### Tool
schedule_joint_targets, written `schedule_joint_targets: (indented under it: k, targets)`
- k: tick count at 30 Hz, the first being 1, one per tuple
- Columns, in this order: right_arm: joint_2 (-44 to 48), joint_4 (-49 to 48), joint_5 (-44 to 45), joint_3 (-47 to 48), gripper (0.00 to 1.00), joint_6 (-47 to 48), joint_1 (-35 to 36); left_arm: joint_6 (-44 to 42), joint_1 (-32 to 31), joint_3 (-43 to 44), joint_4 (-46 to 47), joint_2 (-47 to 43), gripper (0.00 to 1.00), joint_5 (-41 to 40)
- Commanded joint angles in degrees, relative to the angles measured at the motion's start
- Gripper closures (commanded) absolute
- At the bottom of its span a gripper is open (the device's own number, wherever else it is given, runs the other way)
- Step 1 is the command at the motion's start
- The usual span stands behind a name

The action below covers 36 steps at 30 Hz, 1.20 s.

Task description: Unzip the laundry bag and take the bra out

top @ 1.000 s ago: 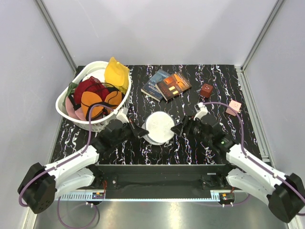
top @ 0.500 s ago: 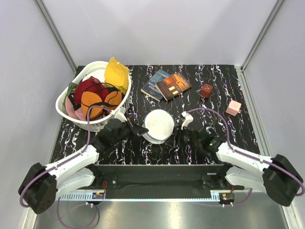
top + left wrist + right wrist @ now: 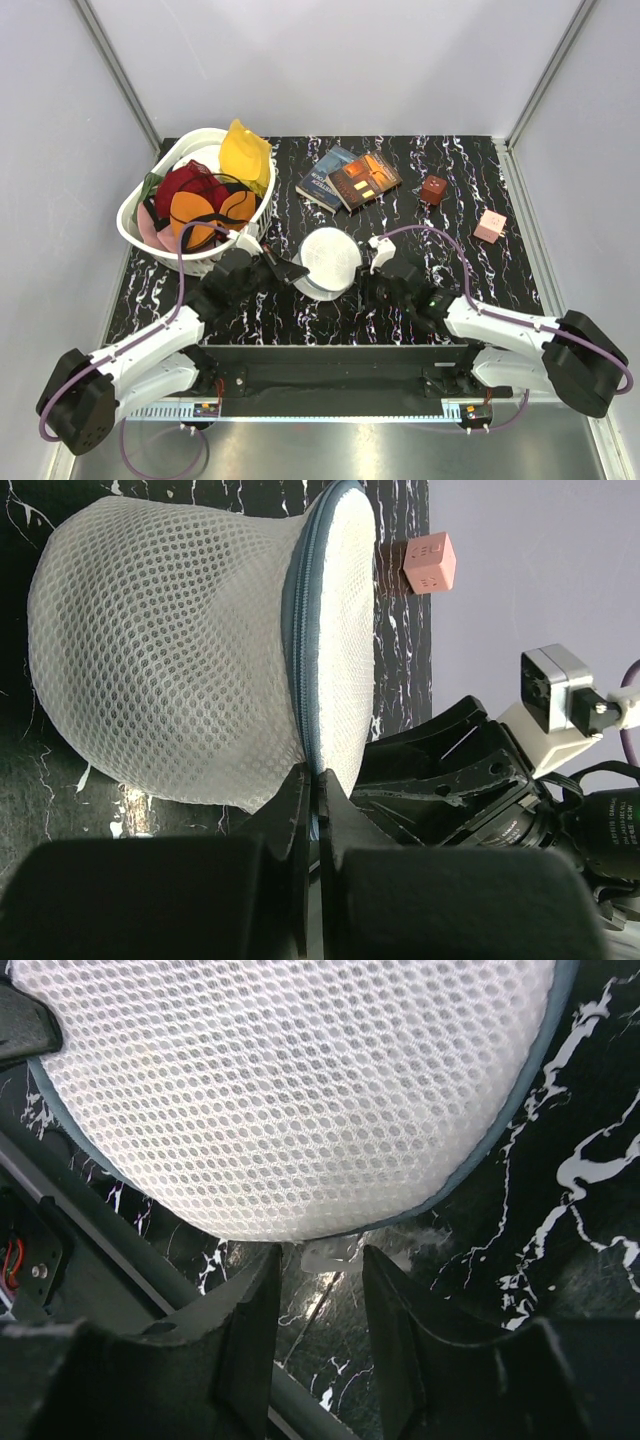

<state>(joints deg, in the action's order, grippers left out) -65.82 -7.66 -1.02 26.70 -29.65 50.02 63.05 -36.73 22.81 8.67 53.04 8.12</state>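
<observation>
The laundry bag point(image 3: 328, 260), a white mesh dome with a grey-blue zip seam, lies tilted at the table's middle. My left gripper point(image 3: 298, 272) is shut on the seam edge of the laundry bag point(image 3: 170, 650), its jaws pinched together at the rim point(image 3: 315, 780). From the right, my right gripper point(image 3: 362, 281) reaches under the bag point(image 3: 290, 1090). Its jaws point(image 3: 320, 1260) stand apart, and a small translucent zip tab point(image 3: 330, 1252) hangs between them without touching either finger. The bra is hidden; the bag's zip looks closed.
A white slotted basket point(image 3: 140, 225) full of coloured garments stands at the back left. Two books point(image 3: 350, 180) lie behind the bag. To the right are a dark red cube point(image 3: 433, 189) and a pink cube point(image 3: 490, 226), and the pink cube point(image 3: 430, 562) also appears beyond the bag.
My right gripper has moved left up to the bag and its jaws have narrowed. The bag has shifted slightly left and tilted in my left gripper's hold.
</observation>
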Motion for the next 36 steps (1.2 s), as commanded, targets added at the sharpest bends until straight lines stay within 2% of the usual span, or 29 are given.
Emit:
schedule_joint_targets:
  k: [1, 5, 12, 19, 25, 26, 27, 28, 30, 33, 36]
  targets:
    - [2.80, -2.89, 3.83, 1.95, 0.56, 4.33, 0.69, -0.38, 0.26, 1.27, 1.79, -1.53, 1.00, 0.32]
    - [2.54, -2.89, 4.09, 1.87, 0.59, 6.62, 0.69, -0.64, 0.43, 1.45, 1.53, -2.06, 1.00, 0.58]
    - [0.26, -4.99, 2.60, 1.95, 0.73, 8.29, 0.61, -1.00, 0.43, 1.89, 1.27, -2.15, 1.00, 1.46]
    - [0.69, -4.82, 2.60, 1.52, 1.00, 7.59, 0.61, -2.75, 2.27, 2.50, 0.91, -1.10, 1.00, 1.98]
    - [3.24, -2.27, 1.98, 0.81, 1.00, 4.87, 0.69, -7.39, 5.35, 6.09, 2.06, 4.08, 0.98, 5.94]
    - [3.68, -2.18, 1.81, 0.64, 1.00, 3.47, 0.69, -8.72, 5.35, 6.98, 1.36, 4.96, 0.87, 6.29]
    - [3.86, -1.83, 1.81, 0.72, 1.00, 2.85, 0.95, -9.86, 5.35, 7.77, 0.92, 5.93, 0.57, 7.34]
    - [3.86, -1.83, 1.72, 0.55, 1.00, 2.23, 1.13, -11.44, 5.27, 8.74, 0.39, 6.29, 0.39, 7.70]
    - [4.47, -2.53, 1.45, 0.20, 1.00, 0.04, 1.66, -12.68, 5.18, 9.01, -2.06, 6.29, 0.17, 6.74]
    - [5.18, -2.45, 2.77, 0.19, 1.00, -2.95, 2.27, -14.88, 4.92, 8.05, -6.81, 4.10, 0.12, 3.41]
    - [4.92, -1.48, 5.06, 0.99, 1.00, -5.06, 2.80, -14.01, 3.69, 4.45, -7.79, 0.50, 0.12, 0.86]
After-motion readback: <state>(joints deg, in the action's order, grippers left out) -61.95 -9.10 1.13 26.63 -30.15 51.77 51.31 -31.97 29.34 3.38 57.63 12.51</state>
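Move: The zip's white pull tab sits on the near right rim of the laundry bag, practically between the right hand's half-open fingers, about 1 cm ahead of them at their height. The bag's middle lies some 8 cm left and 6 cm ahead of that hand. From the left hand, shut on the bag's other rim, the bag's middle is about 5 cm right, 1 ahead and 4 below, the tab about 14 cm right, 4 back and 5 below. While the left hand keeps the laundry bag's rim pinched and stays put, the right hand eases about 1 cm forward and slightly up with its fingertips tilting up some 5 degrees, shuts on the pull tab, then draws it up about 2 cm and slightly back. Once the tab is caught, the left hand slips about 2 cm forward along the bag and opens wide, letting go of the rim while rolling its left side up a little and staying close beside the bag. ##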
